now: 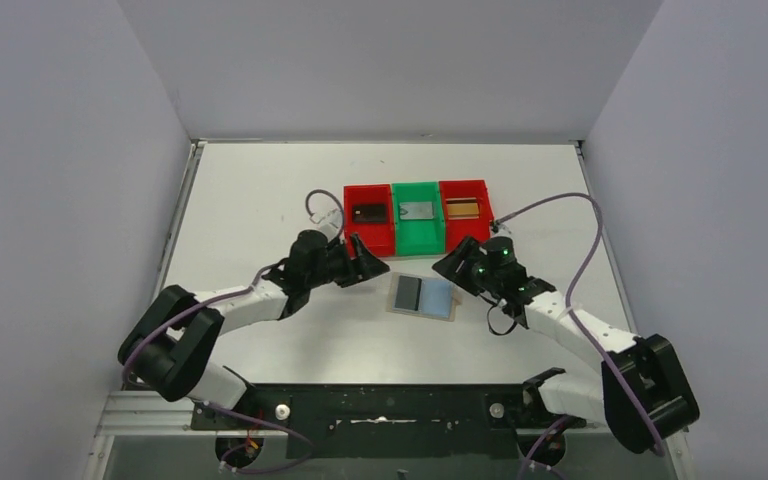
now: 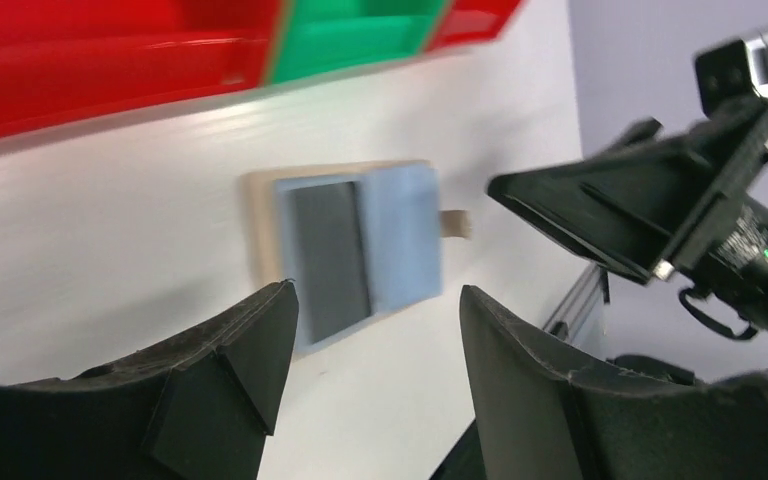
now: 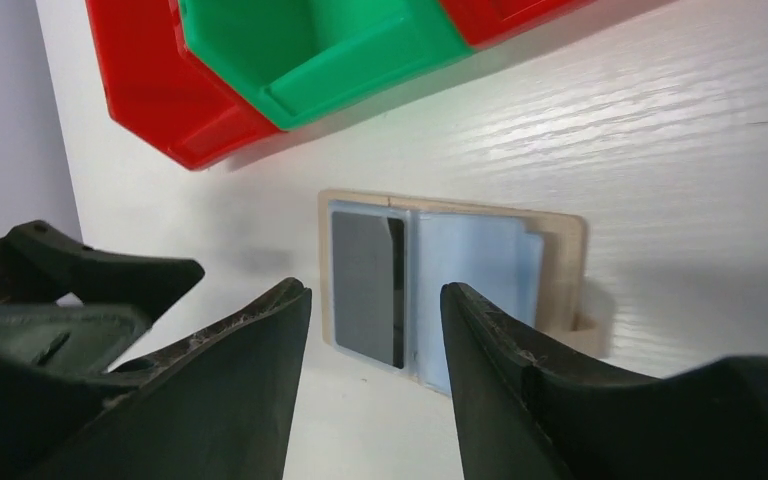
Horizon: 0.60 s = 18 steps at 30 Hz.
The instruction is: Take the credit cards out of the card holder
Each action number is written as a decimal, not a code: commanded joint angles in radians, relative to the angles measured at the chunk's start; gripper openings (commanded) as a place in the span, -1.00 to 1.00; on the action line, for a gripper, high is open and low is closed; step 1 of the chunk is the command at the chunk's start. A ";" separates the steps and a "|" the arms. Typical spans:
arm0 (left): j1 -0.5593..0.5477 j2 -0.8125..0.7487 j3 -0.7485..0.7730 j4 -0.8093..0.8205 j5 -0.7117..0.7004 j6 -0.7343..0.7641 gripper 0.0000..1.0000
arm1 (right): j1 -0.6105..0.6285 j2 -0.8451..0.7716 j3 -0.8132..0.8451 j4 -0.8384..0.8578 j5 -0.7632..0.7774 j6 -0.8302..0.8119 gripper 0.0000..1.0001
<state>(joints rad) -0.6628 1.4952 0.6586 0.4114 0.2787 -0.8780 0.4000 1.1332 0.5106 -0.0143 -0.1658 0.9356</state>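
Note:
The beige card holder (image 1: 422, 296) lies open and flat on the table, its light blue lining (image 2: 400, 230) facing up. A grey credit card (image 1: 407, 292) sits in its left pocket, also seen in the wrist views (image 2: 328, 255) (image 3: 365, 285). Three more credit cards lie in the bins: a dark one (image 1: 369, 212), a silver one (image 1: 416, 211) and a gold-brown one (image 1: 462, 208). My left gripper (image 1: 365, 262) hovers just left of the holder, open and empty (image 2: 378, 295). Just right of the holder, my right gripper (image 1: 453, 265) is open too, with nothing in it (image 3: 375, 290).
A row of bins stands behind the holder: a red bin (image 1: 370, 235), a green bin (image 1: 417, 236) and a second red bin (image 1: 466, 228). Grey walls close in the white table on three sides. Purple cables (image 1: 575, 262) trail from both arms.

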 commanded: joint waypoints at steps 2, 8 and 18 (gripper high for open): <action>0.176 -0.059 -0.149 0.097 0.075 -0.104 0.18 | 0.076 0.150 0.069 0.133 -0.052 0.027 0.01; 0.195 -0.112 -0.105 -0.074 0.059 0.006 0.17 | 0.130 0.286 0.147 0.150 -0.087 0.015 -0.04; 0.186 -0.132 -0.078 -0.151 0.077 0.080 0.18 | 0.130 0.415 0.166 0.177 -0.142 0.022 -0.02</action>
<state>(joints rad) -0.4679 1.3766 0.5125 0.3077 0.3244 -0.8707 0.5335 1.5238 0.6495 0.0856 -0.2718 0.9539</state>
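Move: The dark card, in the left pocket of the open card holder, lies about 8 cm to the right hand's left, 1 cm back and some 8 cm below. The empty-looking blue pocket sits beside it, roughly 4 cm to the hand's left and 2 cm back, and the green tray's middle is about 17 cm ahead and 6 cm left. From the left hand the dark card is some 8 cm right, 2 cm back and 9 cm below. The right hand sweeps about 7 cm left and sinks 5 cm towards the dark card, turning some 10 degrees counter-clockwise and tipping further down, its half-open fingers ending close over the card with the right fingertip by the fold between the pockets. Meanwhile the left hand, empty and still open, clears out about 8 cm to the left, away from the card holder, dipping some 5 cm and then rising a little. ##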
